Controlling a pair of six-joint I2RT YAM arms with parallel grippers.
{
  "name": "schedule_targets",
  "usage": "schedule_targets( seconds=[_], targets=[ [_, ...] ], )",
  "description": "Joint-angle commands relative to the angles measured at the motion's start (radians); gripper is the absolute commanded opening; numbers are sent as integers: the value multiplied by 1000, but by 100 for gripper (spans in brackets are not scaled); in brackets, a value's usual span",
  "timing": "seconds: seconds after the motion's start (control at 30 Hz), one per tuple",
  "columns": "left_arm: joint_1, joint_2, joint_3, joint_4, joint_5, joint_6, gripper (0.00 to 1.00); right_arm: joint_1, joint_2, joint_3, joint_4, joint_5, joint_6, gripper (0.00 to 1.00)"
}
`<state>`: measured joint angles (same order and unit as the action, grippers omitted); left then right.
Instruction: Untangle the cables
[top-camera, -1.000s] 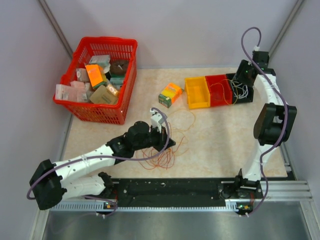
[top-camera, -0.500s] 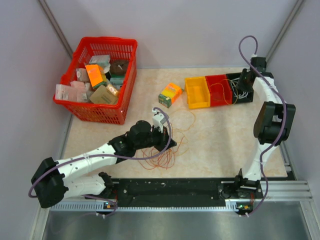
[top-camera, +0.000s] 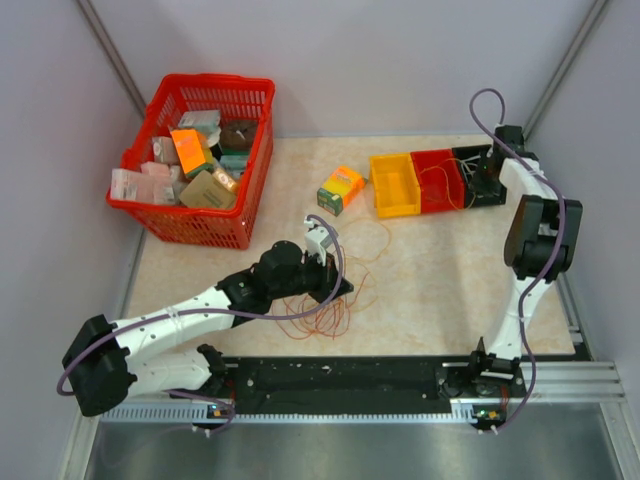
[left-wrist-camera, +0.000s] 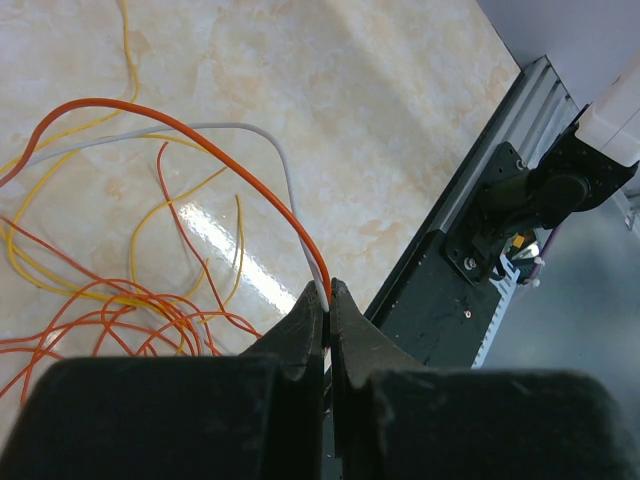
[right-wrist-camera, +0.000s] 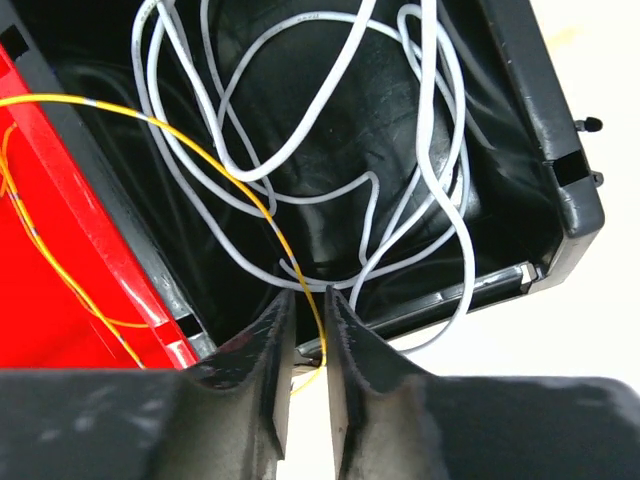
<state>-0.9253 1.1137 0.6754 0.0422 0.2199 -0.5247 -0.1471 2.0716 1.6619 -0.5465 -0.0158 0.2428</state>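
The cables (top-camera: 325, 312) lie in a loose tangle of orange, yellow and white loops on the table near the front edge. My left gripper (top-camera: 336, 284) is at the tangle's upper edge. In the left wrist view it (left-wrist-camera: 327, 292) is shut on an orange cable (left-wrist-camera: 200, 135) and a white cable (left-wrist-camera: 255, 130), which arch away from its tips. My right gripper (top-camera: 481, 172) hangs over the black bin (top-camera: 470, 196) at the back right. Its jaws (right-wrist-camera: 310, 300) stand narrowly open, with a thin yellow cable (right-wrist-camera: 230, 170) running between them. White cables (right-wrist-camera: 300, 200) coil inside that bin (right-wrist-camera: 520, 90).
A red bin (top-camera: 438, 185) holding thin yellow wire and a yellow bin (top-camera: 393, 186) stand left of the black bin. A small orange and green box (top-camera: 341, 189) sits mid-table. At the back left is a red basket (top-camera: 250, 180) full of packets. A black rail (top-camera: 340, 378) borders the front edge.
The right arm has swung in and lowered over the black bin, and its jaws have narrowed around the yellow cable. The left gripper has stayed in place, still shut on its cables.
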Motion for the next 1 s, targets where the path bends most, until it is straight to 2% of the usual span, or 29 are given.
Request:
schedule_targets(
  seconds=[0.0,0.1,0.27,0.5,0.67,0.77,0.87,0.97],
  targets=[
    [3,1,44,28,6,8,0,-6,8,25,34,-6,-16,12],
    [3,5,47,28,7,8,0,-2,-25,15,37,0,-14,1],
    [3,11,44,38,13,0,0,32,-119,10,37,56,-20,0],
    [3,8,43,45,22,-12,0,99,-150,29,22,145,-53,0],
    [3,-8,36,35,21,-12,0,113,-125,58,7,152,-62,0],
    [3,-18,27,39,12,-12,0,133,-91,111,8,71,-74,0],
    [3,-8,29,50,18,-14,0,220,-16,206,13,137,-146,0],
    [3,-3,38,45,19,-17,0,242,88,289,7,169,-165,0]
  ],
)
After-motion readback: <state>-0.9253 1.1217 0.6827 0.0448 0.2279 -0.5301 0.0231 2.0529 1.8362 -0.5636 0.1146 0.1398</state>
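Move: The yellow cable's stray end runs right between the right hand's half-open fingers, at the near rim of the black bin and a couple of centimetres right of its divider. From this hand, the black bin's middle, with the white cable coiled inside, is about 6 cm ahead, 3 cm right; the red bin's is some 5 cm ahead, 8 cm left; both sit about 3 cm lower. For the left hand, the yellow strand is roughly 22 cm ahead, 34 cm right and 8 cm lower. The yellow cable's end gets pinched as the right fingers shut fully on it at the black bin's near rim. The hand then lifts it about 7 cm while swinging some 6 cm left over the divider towards the red bin, with a forward push of about 4 cm added at the end; the wrist turns slightly counter-clockwise and tips its fingers a little forward. ##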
